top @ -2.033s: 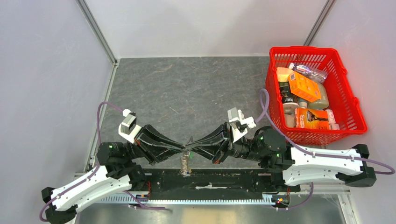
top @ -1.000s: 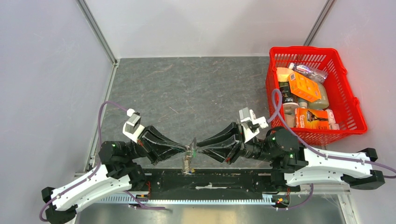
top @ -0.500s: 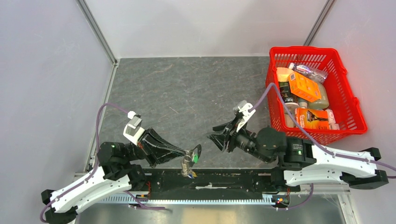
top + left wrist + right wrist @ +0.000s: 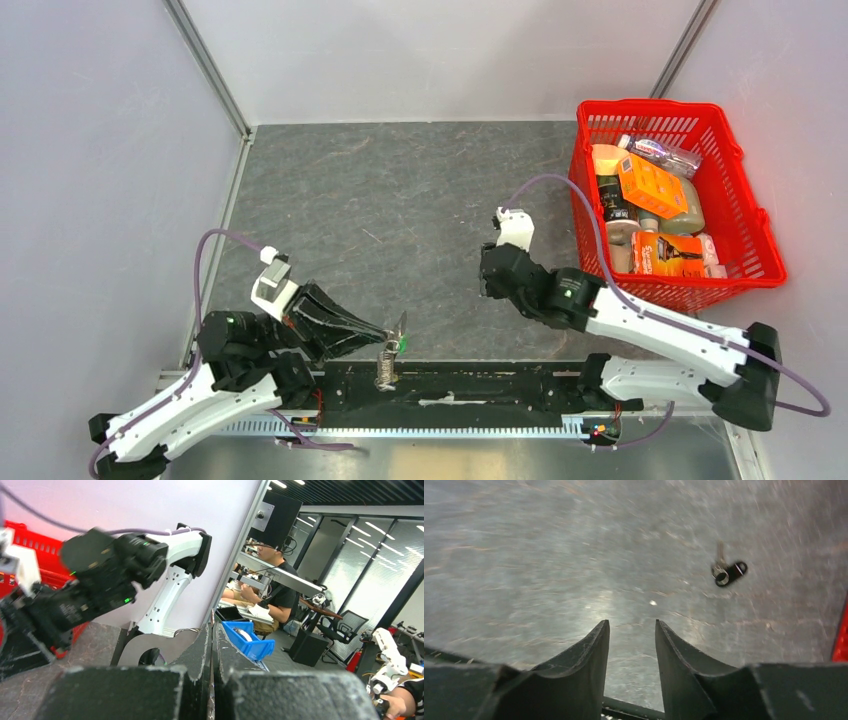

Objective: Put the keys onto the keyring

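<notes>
My left gripper (image 4: 388, 334) is shut on the keyring (image 4: 398, 326) near the table's front edge. Its twisted chain (image 4: 386, 366) hangs below and the green tag (image 4: 401, 345) shows beside it. In the left wrist view the left gripper (image 4: 212, 626) has its jaws pressed together, and a thin metal edge of the keyring (image 4: 212, 616) sticks out past the tips. My right gripper (image 4: 631, 622) stands open and empty, pointing down at the table. One of the keys (image 4: 730, 573), black-capped, lies flat ahead and to its right. In the top view the right gripper (image 4: 490, 284) sits mid-table and that key is hidden.
A red basket (image 4: 760, 245) full of packaged goods stands at the right edge of the grey table. A black rail (image 4: 450, 385) runs along the near edge between the arm bases. Metal frame posts line the left side.
The right gripper let go at the keyring, opened, and swung down and right until it pointed down at the table. The left gripper drew back slightly down-left with the keyring.
</notes>
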You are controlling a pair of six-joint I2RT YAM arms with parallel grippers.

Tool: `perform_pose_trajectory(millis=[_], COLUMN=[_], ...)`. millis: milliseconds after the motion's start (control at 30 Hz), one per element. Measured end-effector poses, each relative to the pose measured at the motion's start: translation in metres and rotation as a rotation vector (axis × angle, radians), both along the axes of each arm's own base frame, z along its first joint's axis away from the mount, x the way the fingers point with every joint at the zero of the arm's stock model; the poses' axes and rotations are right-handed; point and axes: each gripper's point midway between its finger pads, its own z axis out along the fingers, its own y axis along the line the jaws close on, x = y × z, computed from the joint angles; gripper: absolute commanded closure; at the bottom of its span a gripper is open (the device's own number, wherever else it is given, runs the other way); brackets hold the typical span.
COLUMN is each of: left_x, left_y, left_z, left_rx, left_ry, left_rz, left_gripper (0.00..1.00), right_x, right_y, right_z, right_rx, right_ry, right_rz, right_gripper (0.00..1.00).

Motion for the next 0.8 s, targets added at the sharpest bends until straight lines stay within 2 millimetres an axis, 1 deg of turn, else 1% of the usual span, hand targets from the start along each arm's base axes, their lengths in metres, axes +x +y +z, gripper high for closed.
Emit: perform_pose_trajectory(millis=[33, 100, 167, 233, 300, 500, 667, 800], left_x=[-0.001, -0.002, -0.003, -0.003, -0.003, -0.001, -0.001, -0.001], left_y=[0.001, 0.003, 0.004, 0.005, 0.004, 0.002, 0.001, 0.001], left_z=[0.000, 0.001, 0.002, 0.003, 0.002, -0.004, -0.008, -0.009], left_rx=[-0.002, -0.008, -0.012, -0.014, -0.011, 0.014, 0.029, 0.034], left_ry=[-0.003, -0.010, -0.013, -0.014, -0.012, -0.005, -0.007, -0.011], left_rz=[-0.001, 0.001, 0.001, 0.001, 0.001, 0.003, 0.007, 0.009], left_gripper=[0.98, 0.98, 0.98, 0.98, 0.98, 0.98, 0.98, 0.98], right_x=[0.005, 0.015, 0.021, 0.027, 0.029, 0.038, 0.045, 0.049], right_y=[-0.006, -0.025, -0.043, -0.057, -0.062, -0.063, -0.073, -0.080], right_z=[-0.015, -0.046, -0.068, -0.085, -0.096, -0.119, -0.140, -0.149], right_rx=[-0.015, -0.037, -0.041, -0.037, -0.035, -0.039, -0.066, -0.090], right_ry=[0.032, 0.107, 0.162, 0.201, 0.227, 0.257, 0.278, 0.276], right_rz=[-0.035, -0.121, -0.197, -0.269, -0.304, -0.362, -0.422, -0.463], right_gripper=[0.58, 0.58, 0.58, 0.57, 0.56, 0.55, 0.55, 0.55])
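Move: The loose key with the black fob lies on the table roughly 8 cm ahead of the right hand, 8 cm to its right and 19 cm below. From the right hand, the keyring held in the left fingers is about 19 cm back, 16 cm left and 18 cm above; the red basket's middle is some 22 cm ahead, 36 cm right and 12 cm lower. From the left hand, the key is around 26 cm ahead, 24 cm right and 39 cm below. Touching nothing yet, the right hand dives towards the loose key, sinking about 15 cm while swinging some 8 cm to the right and edging forward, fast at first and then slowing. The wrist turns clockwise by about 25 degrees and tips the fingers more steeply down; they stay about half open. The left hand keeps its pinch on the keyring, sinking barely a centimetre. ##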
